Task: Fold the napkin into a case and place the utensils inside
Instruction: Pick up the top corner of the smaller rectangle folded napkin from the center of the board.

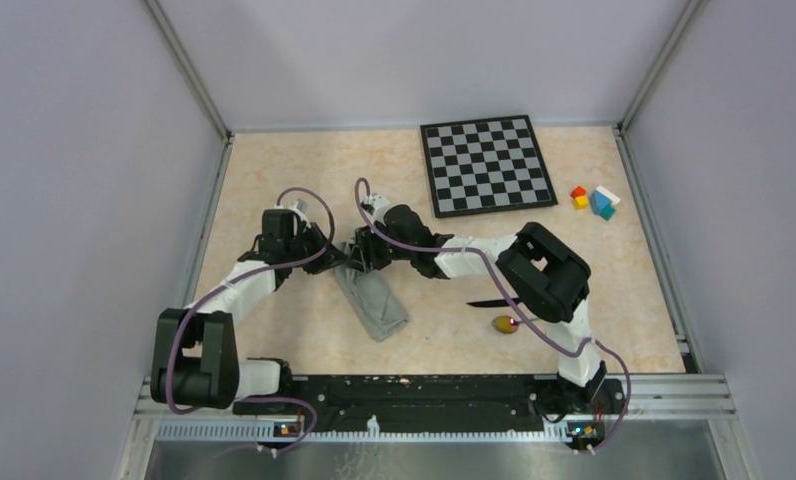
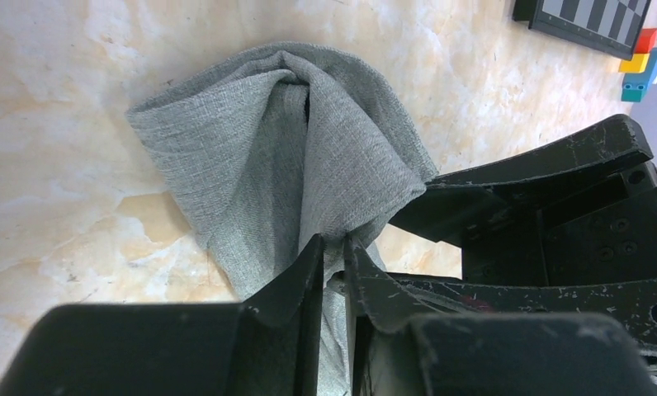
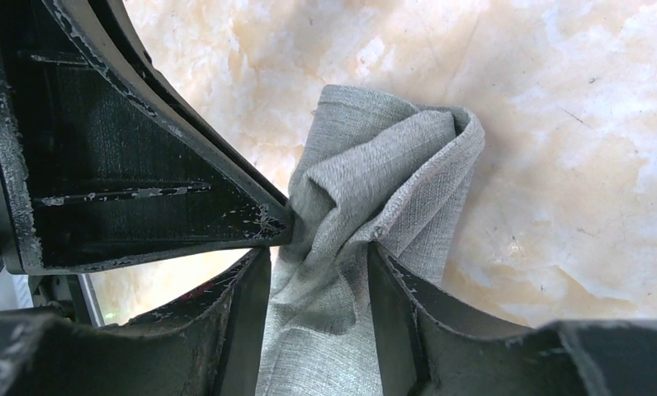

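Observation:
The grey-green napkin (image 1: pixel 376 302) lies folded into a narrow strip near the table's middle, its far end lifted and bunched. My left gripper (image 1: pixel 342 251) is shut on that bunched end (image 2: pixel 259 148), pinching a thin fold at its fingertips (image 2: pixel 333 241). My right gripper (image 1: pixel 366 247) meets it from the other side. Its jaws (image 3: pixel 319 252) stand apart, with loose cloth (image 3: pixel 383 165) between them. The dark knife (image 1: pixel 488 303) and the spoon (image 1: pixel 505 324) with its yellow-red bowl lie on the table to the right, beside the right arm.
A black-and-white chessboard (image 1: pixel 487 164) lies at the back right. Small coloured blocks (image 1: pixel 594 200) sit right of it. Metal frame rails line the table's left and right edges.

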Controlling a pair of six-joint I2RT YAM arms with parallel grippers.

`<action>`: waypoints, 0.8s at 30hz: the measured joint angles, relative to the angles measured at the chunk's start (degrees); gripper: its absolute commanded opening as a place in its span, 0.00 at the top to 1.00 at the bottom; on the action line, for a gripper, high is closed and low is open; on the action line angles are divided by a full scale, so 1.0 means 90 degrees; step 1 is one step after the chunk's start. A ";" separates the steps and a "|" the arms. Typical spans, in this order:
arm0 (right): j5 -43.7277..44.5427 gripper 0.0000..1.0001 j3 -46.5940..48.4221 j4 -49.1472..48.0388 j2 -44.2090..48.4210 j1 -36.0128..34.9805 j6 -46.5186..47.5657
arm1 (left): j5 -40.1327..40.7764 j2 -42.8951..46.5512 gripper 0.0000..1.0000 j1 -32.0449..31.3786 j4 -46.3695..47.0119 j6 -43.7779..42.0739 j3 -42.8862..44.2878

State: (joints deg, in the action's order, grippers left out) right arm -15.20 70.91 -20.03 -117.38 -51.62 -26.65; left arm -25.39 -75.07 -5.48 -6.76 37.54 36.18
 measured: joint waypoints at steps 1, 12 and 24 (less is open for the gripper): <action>0.0002 0.56 0.0017 0.0012 0.0000 0.0000 -0.0002 | 0.0041 0.0034 0.76 0.0007 -0.0024 -0.0017 0.0002; 0.0240 0.48 0.0474 0.0299 -0.0058 0.0000 -0.0044 | 0.0777 0.0177 0.47 0.0092 -0.0979 -0.0546 0.0656; 0.0673 0.49 0.0474 0.0495 -0.0061 -0.0134 0.0143 | 0.1134 0.0469 0.50 0.0255 -0.1389 -0.0624 0.0665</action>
State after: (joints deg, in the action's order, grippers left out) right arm -9.15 75.18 -15.57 -117.93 -52.82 -25.36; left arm -15.18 -70.85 -3.18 -19.27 31.92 42.17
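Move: Right at the left hand's half-shut fingers is the raised top corner of the folded napkin, about 1 cm ahead and 1 cm lower. The napkin's main body trails from there, its middle some 7 cm back and 4 cm right of the left hand. The chessboard's middle is about 19 cm ahead and 27 cm right. From the right hand, whose open fingers straddle the fold, that corner lies about 1 cm ahead, 1 cm left and 1 cm below. Letting go of the raised corner, the left fingers spread to about half open and the hand backs off to its left, away from the napkin, about 4.5 cm and 2 cm up, rolling some 10 degrees so its left side lifts. The right hand keeps its fingers half open astride the fold and shifts about 1.5 cm forward, first rising as much, then sinking about 1 cm. ##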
